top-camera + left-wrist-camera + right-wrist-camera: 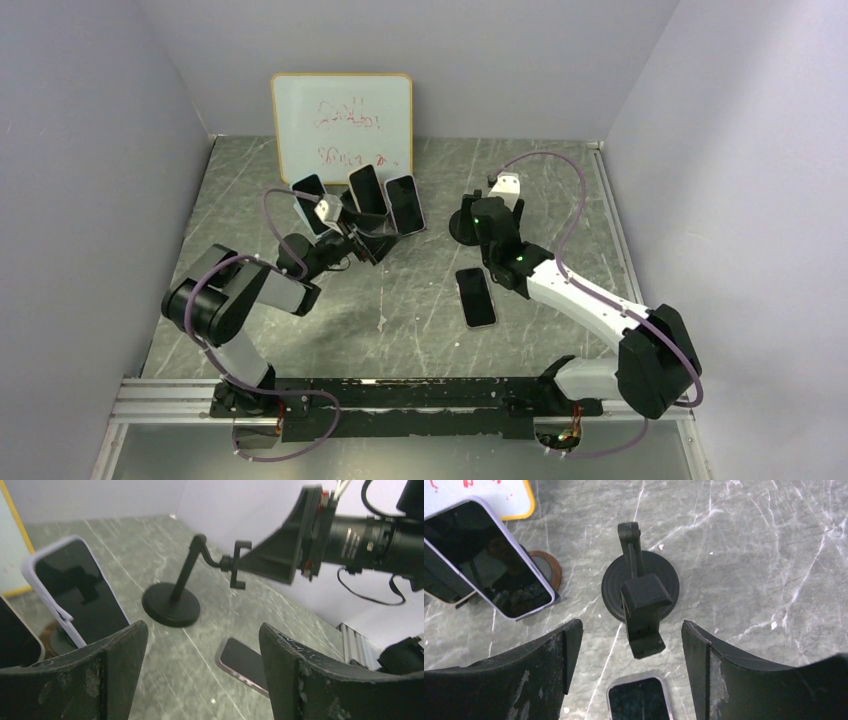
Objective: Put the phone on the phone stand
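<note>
The phone (pixel 476 297) lies flat and face up on the table, between the two arms; its top end shows in the right wrist view (pixel 639 700) and its corner in the left wrist view (pixel 245 665). The empty black phone stand (pixel 640 587) has a round base and an angled arm with a cradle, and it stands just beyond the phone (pixel 171 605). My right gripper (pixel 631 624) hovers open above the stand and phone, holding nothing (pixel 472 222). To the left, my left gripper (pixel 202 627) is also open and empty, facing the stand (pixel 372 245).
Three other phones rest on stands at the back left (pixel 312 205) (pixel 367 188) (pixel 405 203), close to my left gripper. A whiteboard (pixel 342 125) leans on the back wall. Grey walls enclose the table on three sides.
</note>
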Robot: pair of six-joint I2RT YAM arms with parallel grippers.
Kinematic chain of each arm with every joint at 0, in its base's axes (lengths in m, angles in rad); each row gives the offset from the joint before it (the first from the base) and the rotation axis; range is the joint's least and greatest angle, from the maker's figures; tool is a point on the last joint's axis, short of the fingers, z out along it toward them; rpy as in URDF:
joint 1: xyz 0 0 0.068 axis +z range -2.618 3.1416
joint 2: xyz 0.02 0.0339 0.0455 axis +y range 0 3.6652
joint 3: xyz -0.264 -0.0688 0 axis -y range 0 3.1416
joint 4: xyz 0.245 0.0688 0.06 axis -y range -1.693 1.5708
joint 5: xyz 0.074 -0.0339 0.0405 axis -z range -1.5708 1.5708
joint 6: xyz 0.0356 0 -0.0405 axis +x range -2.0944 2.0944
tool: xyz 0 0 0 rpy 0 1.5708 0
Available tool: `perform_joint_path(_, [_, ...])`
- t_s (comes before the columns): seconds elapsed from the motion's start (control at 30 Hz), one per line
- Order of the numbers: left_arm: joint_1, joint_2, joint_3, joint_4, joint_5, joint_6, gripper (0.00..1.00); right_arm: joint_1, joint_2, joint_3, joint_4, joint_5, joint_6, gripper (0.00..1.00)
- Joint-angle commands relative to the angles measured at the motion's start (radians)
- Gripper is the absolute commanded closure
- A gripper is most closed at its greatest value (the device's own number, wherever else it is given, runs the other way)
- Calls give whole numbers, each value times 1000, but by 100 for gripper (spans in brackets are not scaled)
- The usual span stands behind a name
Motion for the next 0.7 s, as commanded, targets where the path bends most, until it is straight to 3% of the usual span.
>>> perform_joint_path(0.0, [-50, 19, -30, 306, -31, -25, 15, -28, 30, 55, 12, 22, -41, 26])
perform_joint_path(0.2, [-67, -3, -54, 293, -31, 0, 14, -64, 74, 86, 18, -14, -59, 32])
perform_joint_path(0.33, [-76, -75, -66, 180, -57, 89, 15, -74, 106, 90, 18, -37, -49, 37])
perform_joint_path(0.4, [-98, -164, -68, 49, -105, 190, 16, -75, 122, 93, 18, -50, -43, 39])
perform_joint_path(0.5, [-151, -309, -26, -319, -233, 377, 16, -76, 141, 88, 52, -65, -32, 43])
perform_joint_path(0.57, [-167, -370, 9, -485, -330, 438, 15, -78, 150, 82, 64, -73, -31, 53])
perform_joint_path(0.67, [-167, -425, 43, -634, -465, 447, 14, -80, 158, 76, 76, -86, -34, 79])
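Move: The black phone stand's clamp head sits between and just beyond the right hand's open fingers, about 3 cm ahead, level sideways, 2 cm lower. Its round base lies some 6 cm ahead, 2 cm left and 12 cm down. The loose phone lies about 11 cm back, 1 cm left, 13 cm down; the purple phone leans 7 cm ahead, 18 cm left, 7 cm lower. From the left hand, the clamp head is some 21 cm right, 6 cm ahead, 3 cm lower. Right hand eases 3 cm forward, then down, pinching the clamp head; left dips, then rises about 8 cm. ##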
